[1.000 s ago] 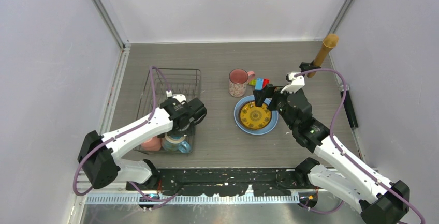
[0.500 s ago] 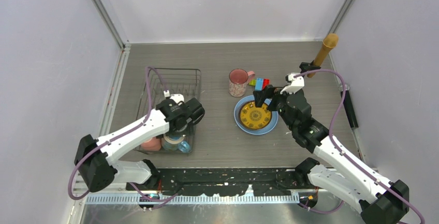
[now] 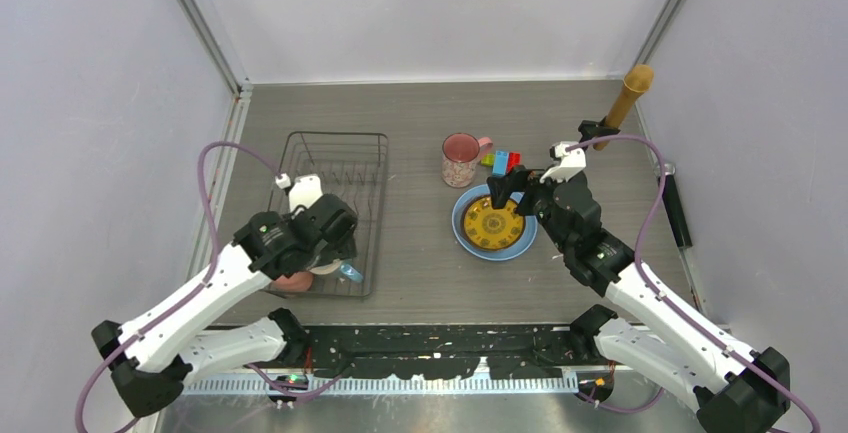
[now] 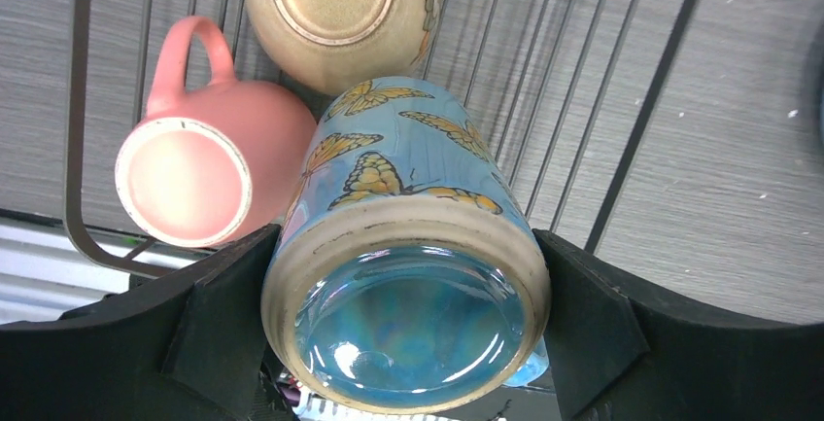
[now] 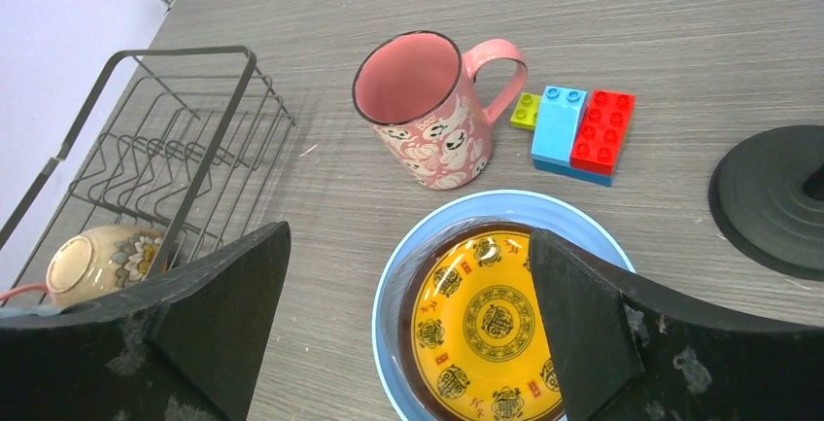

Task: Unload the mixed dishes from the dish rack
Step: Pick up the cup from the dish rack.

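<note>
My left gripper (image 3: 322,241) (image 4: 403,319) is shut on the blue mug (image 4: 408,246), which has yellow butterflies, its base toward the camera, over the near end of the black wire dish rack (image 3: 336,137) (image 4: 646,100). In the rack beside it lie the pink cup (image 4: 209,163) (image 3: 292,281) and an upturned pale bowl (image 4: 335,8). My right gripper (image 3: 508,187) (image 5: 408,333) is open and empty well above the yellow patterned plate (image 5: 486,329), which lies on the light blue plate (image 3: 468,240) (image 5: 389,319). The pink patterned mug (image 3: 460,159) (image 5: 423,120) stands upright behind them.
Coloured toy bricks (image 3: 502,161) (image 5: 578,129) lie right of the pink mug. A brown wooden post (image 3: 628,95) on a black round base (image 5: 772,197) stands at the back right. The pale bowl also shows in the right wrist view (image 5: 102,261).
My left arm has risen a little, and its gripper has turned while staying over the same part of the rack, holding the blue mug. The right arm has not moved.
</note>
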Robot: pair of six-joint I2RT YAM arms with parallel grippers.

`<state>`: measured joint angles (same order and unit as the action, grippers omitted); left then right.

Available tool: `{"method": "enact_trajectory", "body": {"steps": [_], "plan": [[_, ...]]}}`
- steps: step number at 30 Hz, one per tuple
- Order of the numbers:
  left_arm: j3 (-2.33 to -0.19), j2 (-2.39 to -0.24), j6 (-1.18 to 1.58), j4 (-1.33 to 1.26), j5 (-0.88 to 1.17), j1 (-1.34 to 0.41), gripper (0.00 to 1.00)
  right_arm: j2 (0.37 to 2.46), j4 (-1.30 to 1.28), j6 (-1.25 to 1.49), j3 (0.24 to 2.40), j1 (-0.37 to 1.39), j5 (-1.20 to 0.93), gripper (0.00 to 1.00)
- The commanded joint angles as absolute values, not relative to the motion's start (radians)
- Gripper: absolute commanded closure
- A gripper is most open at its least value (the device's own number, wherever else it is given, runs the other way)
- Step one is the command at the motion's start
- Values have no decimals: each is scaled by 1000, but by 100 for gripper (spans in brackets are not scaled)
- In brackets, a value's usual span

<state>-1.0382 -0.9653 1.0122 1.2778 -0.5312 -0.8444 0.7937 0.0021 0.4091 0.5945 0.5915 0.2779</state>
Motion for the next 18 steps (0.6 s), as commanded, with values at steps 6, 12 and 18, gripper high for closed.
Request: {"method": "enact_trajectory", "body": {"steps": [6,12,18], "plan": [[-1167,-846,964,1251,-702,-850,100,771,58,412,608,590,177,0],[-1209,-799,864,1157,-709,-850,100,738,162,519,563,590,87,0],[-1130,-714,770,938,-525,-850,100,781,209,578,563,590,-68,0]]}}
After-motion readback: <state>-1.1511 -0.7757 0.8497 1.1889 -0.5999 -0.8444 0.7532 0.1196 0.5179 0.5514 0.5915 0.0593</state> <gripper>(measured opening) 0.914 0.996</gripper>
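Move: The left hand already holds the blue cup just above the rack; the waiting right gripper is some 34 cm to its right, 12 cm farther out and about 5 cm higher. Beneath the left hand, about 9 cm down, the cream cup is 5 cm ahead and 4 cm left, the pink cup 2 cm back and 10 cm left. From the right hand the blue cup is 34 cm left, 12 cm back, 5 cm lower; the plate is 7 cm straight back and 18 cm below, the flowered mug 8 cm ahead, 8 cm left, 15 cm down. The left hand keeps its grip round the blue cup and raises it about 8 cm, up and away from the cream and pink cups in the rack, while the wrist tips the fingers from steeply down nearer to level by nearly 20 degrees. The right hand, empty and wide open, starts off towards the cup after a slow beginning, going some 4 cm left with a little back and up, swinging counter-clockwise and rolling its left side upward, roughly 10 degrees each. ##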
